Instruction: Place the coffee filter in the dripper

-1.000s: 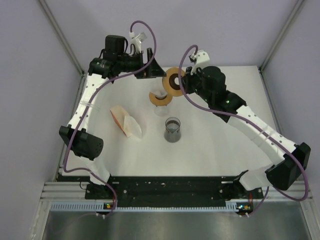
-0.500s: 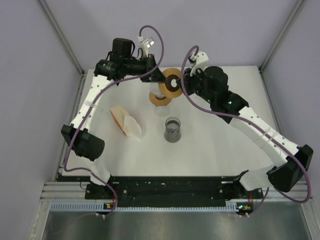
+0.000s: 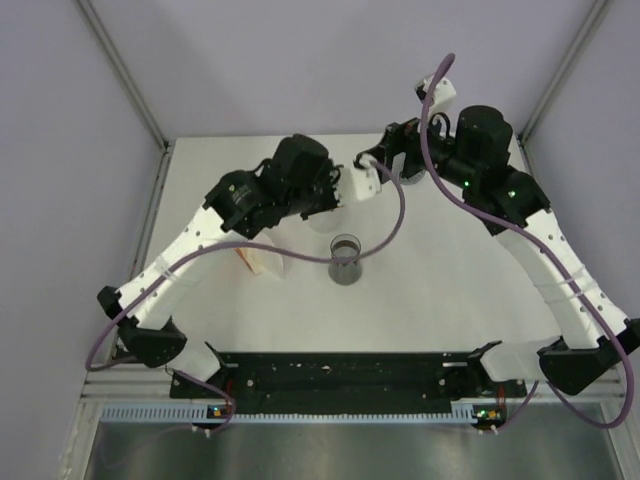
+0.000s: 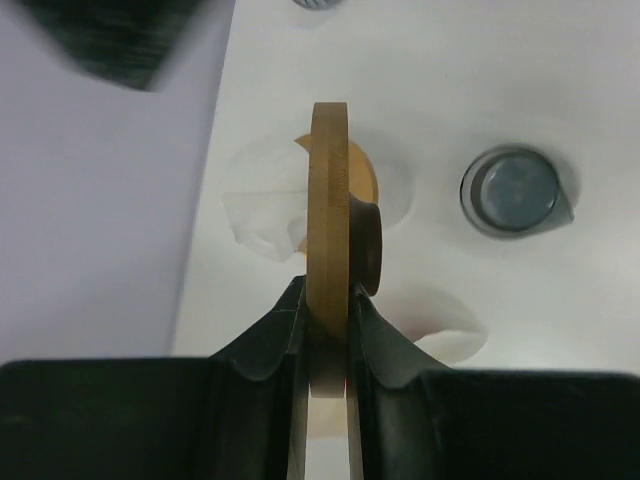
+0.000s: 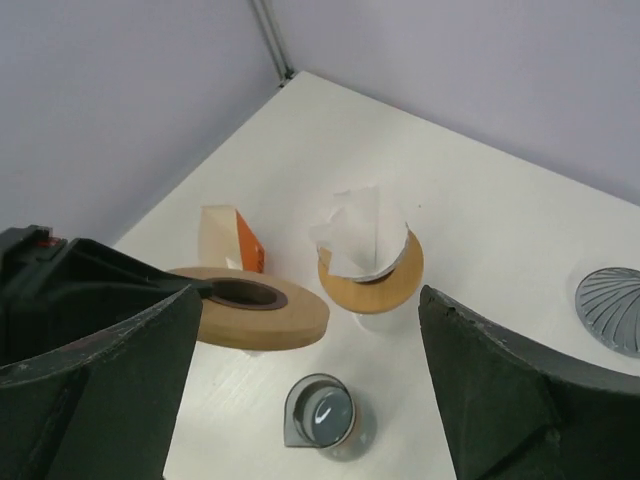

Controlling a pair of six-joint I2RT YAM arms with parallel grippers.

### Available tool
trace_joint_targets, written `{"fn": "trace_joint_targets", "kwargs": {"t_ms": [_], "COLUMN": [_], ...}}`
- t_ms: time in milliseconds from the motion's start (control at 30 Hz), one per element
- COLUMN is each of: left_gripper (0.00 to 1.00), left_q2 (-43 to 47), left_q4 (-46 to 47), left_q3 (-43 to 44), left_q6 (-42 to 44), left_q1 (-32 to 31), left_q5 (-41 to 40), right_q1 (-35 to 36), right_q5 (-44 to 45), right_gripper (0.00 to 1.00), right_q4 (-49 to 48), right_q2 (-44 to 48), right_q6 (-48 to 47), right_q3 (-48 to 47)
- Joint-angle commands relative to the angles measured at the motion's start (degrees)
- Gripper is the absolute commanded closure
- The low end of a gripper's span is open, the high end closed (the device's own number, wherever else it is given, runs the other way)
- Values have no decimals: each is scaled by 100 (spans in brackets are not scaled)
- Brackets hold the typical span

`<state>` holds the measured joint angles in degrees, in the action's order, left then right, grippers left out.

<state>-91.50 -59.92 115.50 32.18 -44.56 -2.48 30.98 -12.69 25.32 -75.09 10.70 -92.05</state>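
The dripper (image 5: 385, 285), a glass cone with a wooden collar, stands on the white table. The white coffee filter (image 5: 360, 232) sits rumpled in its mouth and rises above the collar. My left gripper (image 4: 327, 335) is shut on the rim of a wooden ring (image 4: 328, 215), held edge-on just above the dripper (image 4: 366, 178) and filter (image 4: 258, 205). In the right wrist view the ring (image 5: 255, 310) hangs flat, left of the dripper. My right gripper (image 5: 310, 390) is open and holds nothing, back from the ring. From above, the left arm hides the dripper.
A small glass beaker (image 3: 345, 260) stands in front of the dripper, also seen as the beaker (image 5: 320, 410). An orange-and-white filter pack (image 5: 225, 240) lies to the left, half under the left arm. A grey ribbed disc (image 5: 612, 308) lies at the right.
The ring has passed from my right gripper to my left. The left closed on it, the right opened and drew back to the right, and the left arm swung in over the dripper.
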Motion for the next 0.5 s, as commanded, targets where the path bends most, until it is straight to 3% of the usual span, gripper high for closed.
{"fn": "trace_joint_targets", "kwargs": {"t_ms": [0,100,133,167,233,467], "left_gripper": [100,100,100,100,100,100], "left_q2": [1097,2115,2432,2757,3102,3200], "left_q4": [1180,3347,4565,5847,7513,9101], "left_q3": [-1824,-3791,-4503,-5285,-6273,-7163], "left_q6": [2973,4947,5617,6485,7745,8505], "left_q1": [-684,-1186,-1283,-1319,-1345,-1424], "left_q5": [-2579,-3170,-3084,-2761,-1910,-1229], "right_q1": [39,48,48,83,302,857], "right_q5": [-594,-191,-199,-269,-410,-24], "right_gripper": [11,11,11,11,11,18], "right_q4": [481,1271,1508,1633,1660,1669], "right_q2": [100,-207,-312,-374,-384,-603], "right_q6": [-50,-164,-191,-243,-357,-507], "right_q3": [-401,-883,-1007,-1069,-982,-850]}}
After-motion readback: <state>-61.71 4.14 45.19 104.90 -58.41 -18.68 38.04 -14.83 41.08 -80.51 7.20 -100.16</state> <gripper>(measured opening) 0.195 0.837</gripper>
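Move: The left hand already holds the wooden disc by its rim; the disc's middle is some 2 cm ahead, 2 cm right and 2 cm below that hand. From the empty, open right hand, the disc is about 1 cm ahead, 8 cm left and 8 cm lower. Below the left hand, the dripper with its filter stands roughly 5 cm ahead, 2 cm right and 28 cm down, and the glass jug about 8 cm back, 4 cm right and 31 cm down. Keeping its grip on the wooden disc, the left hand dips about 7 cm and draws back some 3 cm above the dripper and jug, rising slightly at the end, while it rolls roughly 75 degrees about its own fingers (clockwise as seen from behind the hand) to turn the disc's face to the right hand. The right hand, fingers still wide open, pauses and then comes back, left and down by about 4 cm each way towards the disc, swinging about 10 degrees counter-clockwise and tipping slightly down. ##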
